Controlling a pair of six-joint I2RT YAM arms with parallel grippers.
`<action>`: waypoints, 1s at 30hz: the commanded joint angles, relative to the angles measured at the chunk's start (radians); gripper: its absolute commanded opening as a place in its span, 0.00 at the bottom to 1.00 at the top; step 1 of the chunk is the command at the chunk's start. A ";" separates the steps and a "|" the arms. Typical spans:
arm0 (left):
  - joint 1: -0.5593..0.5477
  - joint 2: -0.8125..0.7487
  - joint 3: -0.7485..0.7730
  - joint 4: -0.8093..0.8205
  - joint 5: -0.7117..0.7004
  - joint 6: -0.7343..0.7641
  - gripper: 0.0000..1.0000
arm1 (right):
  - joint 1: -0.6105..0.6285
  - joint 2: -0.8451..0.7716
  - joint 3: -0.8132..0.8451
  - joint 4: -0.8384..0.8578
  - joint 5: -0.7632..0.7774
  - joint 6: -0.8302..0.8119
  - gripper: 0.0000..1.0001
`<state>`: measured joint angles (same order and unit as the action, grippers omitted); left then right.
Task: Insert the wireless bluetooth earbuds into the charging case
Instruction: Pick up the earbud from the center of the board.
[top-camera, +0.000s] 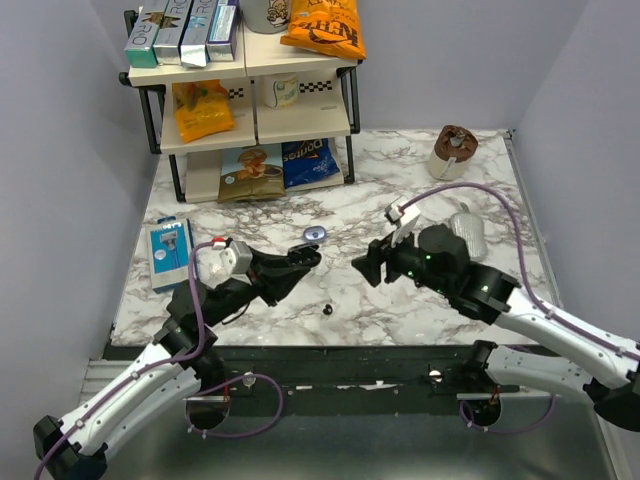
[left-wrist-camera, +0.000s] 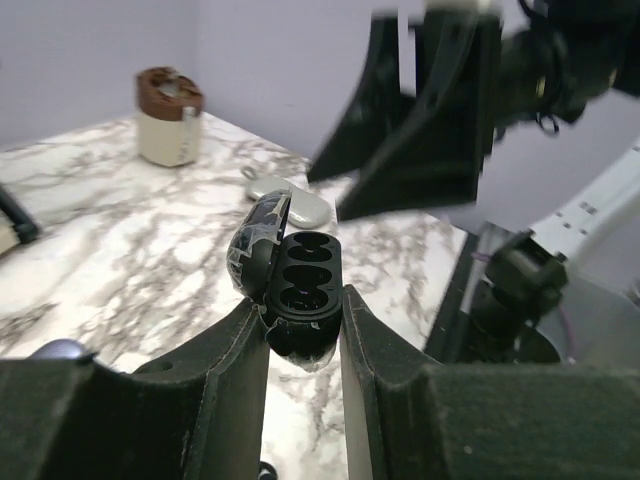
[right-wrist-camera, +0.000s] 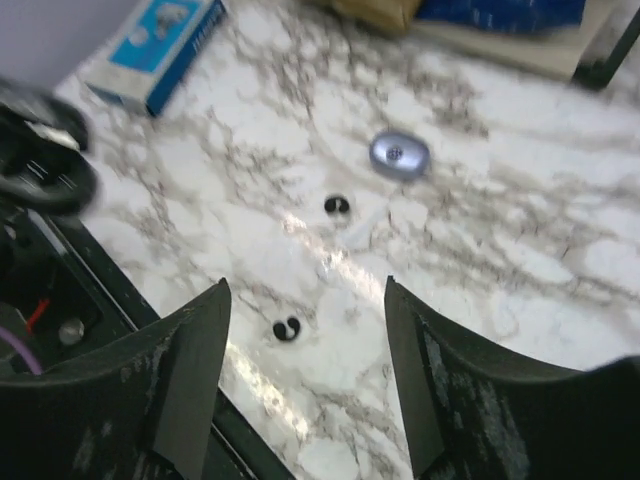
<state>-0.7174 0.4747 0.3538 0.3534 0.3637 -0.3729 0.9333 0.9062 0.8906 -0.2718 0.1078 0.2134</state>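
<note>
The black charging case (left-wrist-camera: 305, 275) is held off the table, lid (left-wrist-camera: 258, 238) hinged open to the back. Its wells face up and look dark. My left gripper (left-wrist-camera: 300, 305) is shut on the case's lower end; from above it sits left of centre (top-camera: 300, 258). My right gripper (top-camera: 362, 268) hovers just right of the case, open with nothing between its fingers (right-wrist-camera: 306, 285). Two tiny black earbuds lie on the marble below it, one (right-wrist-camera: 337, 205) near the lilac disc and one (right-wrist-camera: 286, 329) by the front edge. The top view shows only one earbud (top-camera: 327, 310).
A lilac disc (top-camera: 314, 234) lies behind the case. A blue box (top-camera: 168, 250) sits at the left, a snack rack (top-camera: 250, 110) at the back left, a brown-lidded cup (top-camera: 452, 150) at the back right and a pale oval object (top-camera: 466, 230) beside the right arm.
</note>
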 joint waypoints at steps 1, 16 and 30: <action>-0.025 -0.087 -0.032 -0.114 -0.339 0.019 0.00 | -0.005 0.084 -0.131 0.086 -0.049 0.121 0.67; -0.033 -0.100 -0.009 -0.152 -0.308 0.002 0.00 | 0.009 0.416 -0.206 0.258 -0.295 0.126 0.64; -0.039 -0.139 -0.018 -0.182 -0.385 0.006 0.00 | 0.021 0.494 -0.302 0.430 -0.162 0.513 0.51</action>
<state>-0.7486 0.3573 0.3195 0.1818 0.0368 -0.3668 0.9436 1.3823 0.6140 0.0765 -0.1196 0.5591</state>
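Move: The near earbud that my right hand goes for lies some 25 cm below it, about 8 cm to its left and 2 cm back. The other earbud is on the table about 10 cm farther out than that one and 4 cm more to the left; the blue case stands about 16 cm beyond the near earbud and 3 cm left of it. From my left hand the near earbud is some 26 cm down, 3 cm to the right and 1 cm ahead. I drop my right hand about 20 cm towards the near earbud, fast at first and then easing, drifting some 5 cm left and a little back while the wrist tips the fingers down some 30 degrees and they narrow partway, still open and short of the earbud. My left hand keeps its hold on the black charging case, draws it left, forward and slightly down, and turns it a little counter-clockwise. ##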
